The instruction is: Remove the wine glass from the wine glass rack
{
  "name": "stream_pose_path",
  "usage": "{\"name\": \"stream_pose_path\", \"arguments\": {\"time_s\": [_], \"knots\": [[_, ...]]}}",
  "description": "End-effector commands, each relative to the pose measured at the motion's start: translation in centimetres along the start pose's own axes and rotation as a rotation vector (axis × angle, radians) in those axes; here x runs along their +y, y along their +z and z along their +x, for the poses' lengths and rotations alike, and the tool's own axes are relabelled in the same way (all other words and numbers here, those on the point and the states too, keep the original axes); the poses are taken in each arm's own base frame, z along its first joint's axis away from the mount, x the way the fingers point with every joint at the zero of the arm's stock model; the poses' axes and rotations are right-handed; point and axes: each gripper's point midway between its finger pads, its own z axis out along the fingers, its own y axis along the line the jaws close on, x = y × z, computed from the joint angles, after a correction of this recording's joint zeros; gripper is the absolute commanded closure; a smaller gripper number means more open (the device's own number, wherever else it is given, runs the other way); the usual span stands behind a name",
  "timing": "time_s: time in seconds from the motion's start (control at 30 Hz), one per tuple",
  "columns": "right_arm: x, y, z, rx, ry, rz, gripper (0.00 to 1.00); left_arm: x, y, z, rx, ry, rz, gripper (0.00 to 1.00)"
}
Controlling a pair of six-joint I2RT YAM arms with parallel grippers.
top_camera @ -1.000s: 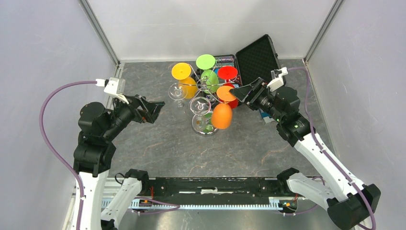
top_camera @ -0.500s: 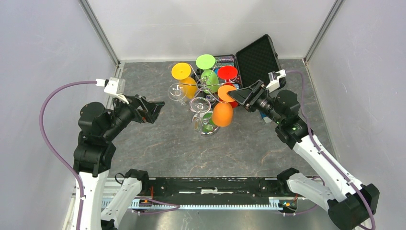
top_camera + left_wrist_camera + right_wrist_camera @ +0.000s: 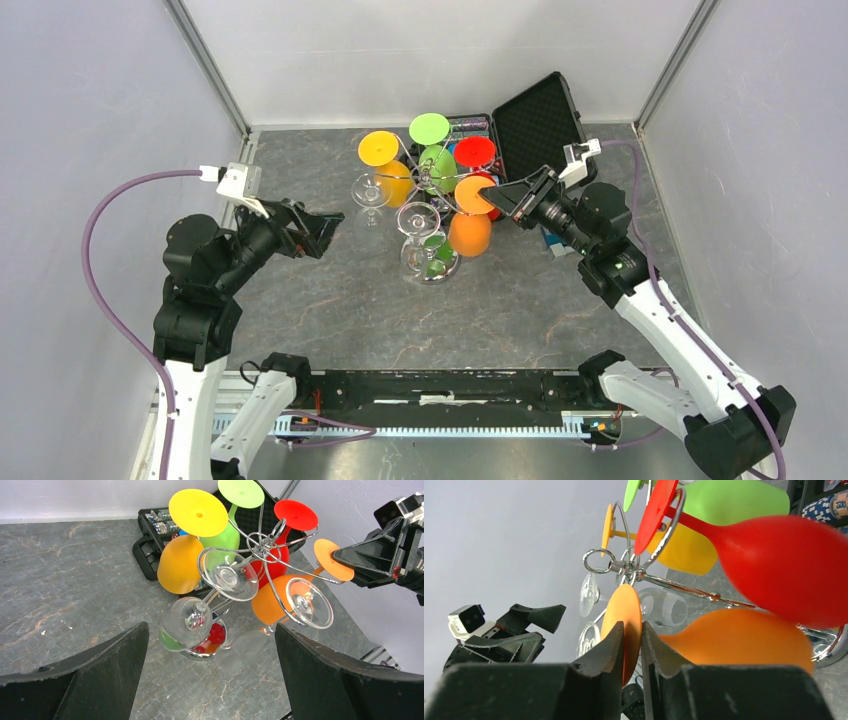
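Note:
The wine glass rack is a chrome wire stand in the middle of the table, with coloured and clear glasses hanging upside down from it. An orange wine glass hangs on its right side, foot up. My right gripper is shut on that foot's edge, one finger on each face of the disc. The orange bowl lies just in front of the fingers. My left gripper stands wide open and holds nothing, left of the rack and apart from it.
Yellow, green and red glasses and two clear ones also hang on the rack. An open black case lies behind it at the back right. Grey walls close in on both sides.
My right gripper has moved slightly up at the orange foot and closed on it. The orange bowl has shifted slightly up. The left arm has not moved.

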Motion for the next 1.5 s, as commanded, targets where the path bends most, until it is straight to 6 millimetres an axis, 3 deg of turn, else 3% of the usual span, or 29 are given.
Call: {"name": "stream_pose_path", "arguments": {"time_s": [0.0,0.2,0.53,1.07,1.47], "knots": [[1.7,0.0,-1.4,-0.034,-0.048,-0.009,0.82,0.2,-0.1,-0.2,-0.017,0.022,-0.007,0.00],[2.1,-0.2,-1.8,-0.046,-0.062,0.000,1.00,0.2,0.0,-0.2,-0.015,0.022,-0.008,0.00],[4.8,-1.4,-1.5,-0.038,0.001,-0.124,1.00,0.3,0.1,-0.2,-0.014,0.018,-0.010,0.00],[6.0,-0.3,1.5,0.106,0.102,-0.184,1.00,0.3,-0.1,-0.2,-0.018,0.017,-0.013,0.00],[6.7,-1.6,1.0,0.055,0.065,-0.169,1.00,-0.1,-0.1,-0.4,-0.020,0.012,0.000,0.00]]}}
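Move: The orange wine glass's foot is already between the right gripper's partly open fingers, its middle some 3 cm to the left and 1 cm ahead, at hand height. The red foot is about 9 cm ahead and 2 cm left, the rack's hub 3 cm ahead and 11 cm left, the clear foot 5 cm back and 12 cm left, all roughly level with the hand. From the left gripper the orange foot is about 12 cm ahead, 25 cm right and 12 cm lower. Shut the right gripper's fingers on the near edge of the orange glass's foot while lifting the hand about 2 cm. Keep that pinch and draw the foot back and a little higher, then carry it about 3 cm to the left, towards the hub's side, turning the wrist some 8 degrees counter-clockwise. ##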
